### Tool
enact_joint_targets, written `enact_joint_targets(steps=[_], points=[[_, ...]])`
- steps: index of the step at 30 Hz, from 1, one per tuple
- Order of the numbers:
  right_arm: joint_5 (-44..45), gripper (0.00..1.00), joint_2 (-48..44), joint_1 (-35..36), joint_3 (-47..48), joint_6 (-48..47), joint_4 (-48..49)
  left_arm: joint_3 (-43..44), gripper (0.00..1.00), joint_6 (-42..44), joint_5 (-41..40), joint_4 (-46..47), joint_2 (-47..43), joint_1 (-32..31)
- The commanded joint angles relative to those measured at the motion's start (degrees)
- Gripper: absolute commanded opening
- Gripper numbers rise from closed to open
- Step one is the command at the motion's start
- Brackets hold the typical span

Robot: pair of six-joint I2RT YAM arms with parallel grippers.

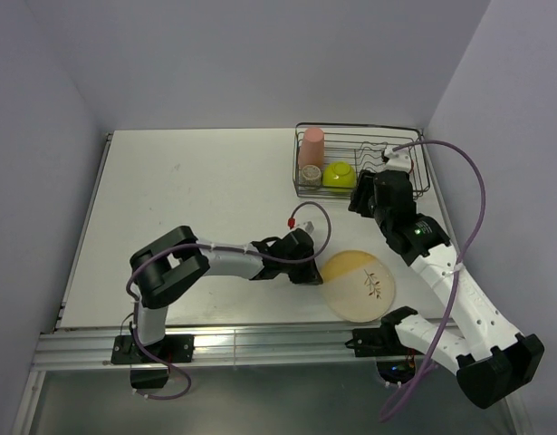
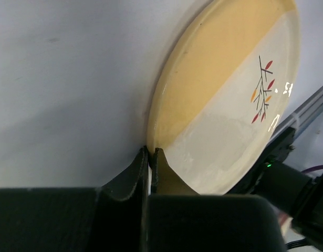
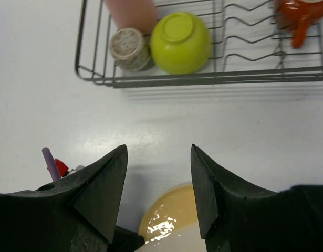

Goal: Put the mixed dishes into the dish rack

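The large pale-yellow plate [image 1: 360, 285] [image 2: 229, 94] [image 3: 172, 226] with its twig motif lies near the table's front edge. My left gripper [image 1: 312, 270] [image 2: 150, 152] is shut on the plate's left rim. The dish rack [image 1: 425, 174] [image 3: 203, 79] stands at the back right. It holds the pink tumbler [image 1: 312, 148] [image 3: 132, 13], the tiny beige cup [image 1: 310, 172] [image 3: 129, 49], the upturned lime-green bowl [image 1: 339, 174] [image 3: 180, 42] and the orange mug [image 3: 300, 16]. My right gripper [image 1: 360, 204] [image 3: 158, 152] hangs open over bare table between rack and plate, holding nothing.
A purple cable with a red connector [image 1: 292, 220] [image 3: 56, 165] loops off my left wrist beside the plate. An aluminium rail [image 1: 260, 344] runs along the table's near edge, and walls close in the left, back and right sides.
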Motion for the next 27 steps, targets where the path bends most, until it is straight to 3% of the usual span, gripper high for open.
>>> enact_joint_targets(steps=[1,12,15,19,22,27], points=[[-10.90,0.59,0.14,0.35,0.11,-1.83,0.85,-8.44,0.00,10.52,-9.41,-14.56,0.03,0.58],[-18.57,0.59,8.22,0.35,0.19,-8.87,-2.58,-13.20,0.00,16.60,-13.54,-21.06,-14.57,1.81],[-24.96,0.60,10.68,0.26,-1.04,-9.04,-1.61,-12.41,0.00,17.83,-14.68,-24.84,-18.17,2.43],[-30.77,0.58,12.10,0.35,-3.32,-4.75,1.72,-12.67,0.00,18.97,-15.04,-26.60,-22.31,3.83],[-28.77,0.58,11.75,0.35,-5.16,3.85,3.65,-12.67,0.00,19.50,-14.86,-27.39,-24.42,5.15],[-28.85,0.58,12.10,0.35,-6.49,7.12,1.21,-13.29,0.00,19.85,-14.24,-27.83,-27.05,8.39]])
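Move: The left fingers already grip the plate's left rim; its middle lies about 10 cm to their right, 2 cm back and barely lower. For the open right hand, the same plate is some 14 cm back, nearly straight in line and about 22 cm below. The lime bowl is roughly 19 cm straight ahead of the right hand and 17 cm down; the middle of the dish rack is 23 cm ahead, 6 cm right and 17 cm down. Keeping its pinch on the rim, the left hand draws the plate about 17 cm left across the near part of the table, rising slightly near the end while its fingers swing steeper. The right hand, fingers still open, moves left, then mostly down and a little back towards the plate, some 10 cm lower, tipping down and turning counter-clockwise, touching nothing. ##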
